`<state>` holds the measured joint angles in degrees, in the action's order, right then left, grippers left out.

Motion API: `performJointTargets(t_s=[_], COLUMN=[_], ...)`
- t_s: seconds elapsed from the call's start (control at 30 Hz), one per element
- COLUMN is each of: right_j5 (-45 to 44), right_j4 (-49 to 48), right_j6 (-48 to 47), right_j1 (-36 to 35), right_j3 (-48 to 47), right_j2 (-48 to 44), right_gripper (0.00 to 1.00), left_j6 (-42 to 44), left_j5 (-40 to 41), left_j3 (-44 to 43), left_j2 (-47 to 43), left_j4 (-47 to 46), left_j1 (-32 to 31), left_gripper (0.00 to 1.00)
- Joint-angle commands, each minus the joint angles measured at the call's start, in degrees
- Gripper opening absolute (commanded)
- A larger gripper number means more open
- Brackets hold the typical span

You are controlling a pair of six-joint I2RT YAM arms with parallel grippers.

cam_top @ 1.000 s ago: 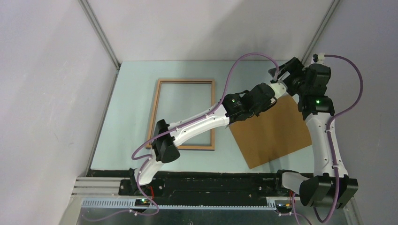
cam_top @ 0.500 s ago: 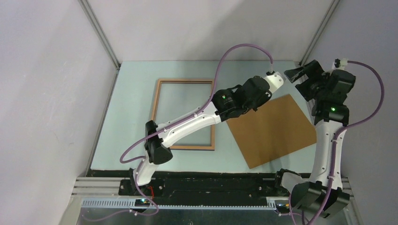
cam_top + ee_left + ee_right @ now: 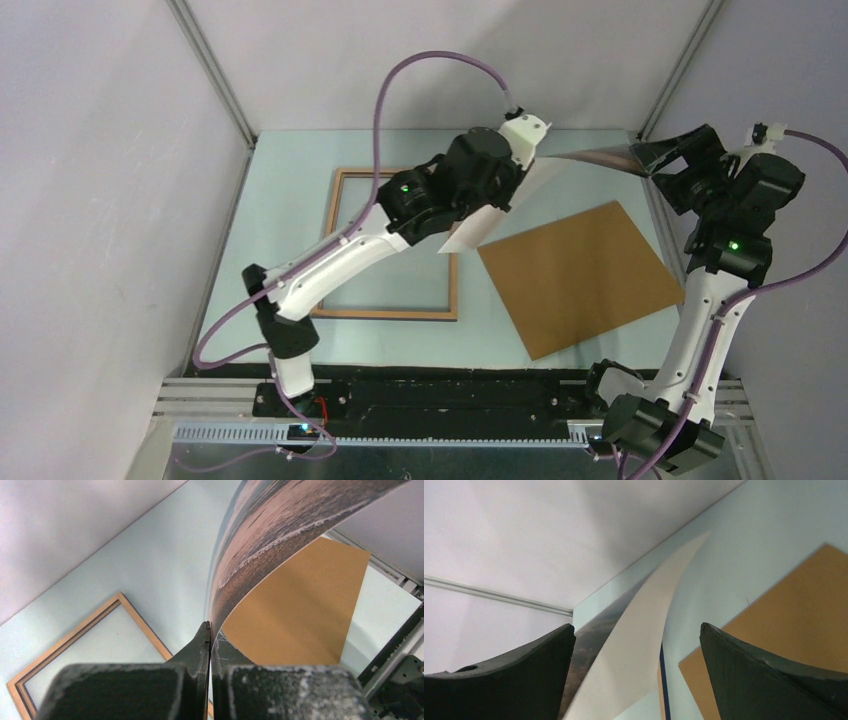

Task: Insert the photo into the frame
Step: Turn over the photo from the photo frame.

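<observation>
The photo (image 3: 478, 226) hangs curved in the air, white back up, above the gap between the frame and the brown board. My left gripper (image 3: 507, 172) is shut on its edge; in the left wrist view (image 3: 210, 630) the beach print (image 3: 270, 535) bends up and away from the closed jaws. The frame (image 3: 326, 250) lies flat on the table at left, wood-brown side up, also in the left wrist view (image 3: 65, 641). My right gripper (image 3: 655, 160) is open at the photo's far right end. In the right wrist view (image 3: 636, 630) the photo (image 3: 644, 645) runs between the wide jaws, ungripped.
The flat brown backing board (image 3: 580, 275) lies on the table right of the frame, tilted; it also shows in the wrist views (image 3: 300, 610) (image 3: 794, 610). Grey walls enclose the table on three sides. Purple cables loop above both arms.
My left arm has risen and swung back to the left, lifting the photo clear of the board. My right arm has pulled back to the right.
</observation>
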<state>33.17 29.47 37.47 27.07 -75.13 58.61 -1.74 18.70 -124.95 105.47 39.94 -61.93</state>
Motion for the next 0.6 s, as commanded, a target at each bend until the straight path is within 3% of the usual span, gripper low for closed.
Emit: performJointTargets(t_s=[0.0, 0.3, 0.57], right_j5=[3.3, -0.2, -5.9], right_j4=[0.2, 0.1, -2.1], right_j6=[0.3, -2.3, -6.4], right_j1=[1.4, -3.1, -12.0], right_j3=[-5.5, -5.5, -2.9], right_j2=[1.2, 3.2, 7.3], right_gripper=[0.99, 1.0, 0.99], left_j6=[-3.7, -12.5, -22.9], left_j5=[-3.8, -20.8, -38.0], left_j3=[4.8, 21.4, 42.1], left_j2=[-6.7, -20.2, -32.5], left_j4=[-1.4, -2.3, -12.6], left_j1=[2.1, 11.8, 32.1], left_gripper=[0.0, 0.0, 0.0])
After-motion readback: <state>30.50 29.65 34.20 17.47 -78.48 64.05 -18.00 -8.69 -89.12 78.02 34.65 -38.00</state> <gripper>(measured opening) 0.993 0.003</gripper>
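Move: Still pinched in the left hand, the photo is on its way to the frame, whose middle lies about 22 cm to that hand's left, 10 cm ahead and some 37 cm below. The brown backing board lies about 21 cm to the left hand's right, roughly level fore and aft. From the open right hand, the photo's middle is about 17 cm left and 2 cm ahead, slightly lower; the board is about 8 cm left, 4 cm back and well below. Sweeping left about 15 cm towards the frame, the left hand keeps its shut grip on the photo's edge, sinks some 4 cm, mostly late, and tips its fingers down and rolls its left side down, roughly 25 degrees in all. The right hand stays wide open and empty, rising 2 cm before easing back down and moving about 4 cm left and 2.5 cm forward. ##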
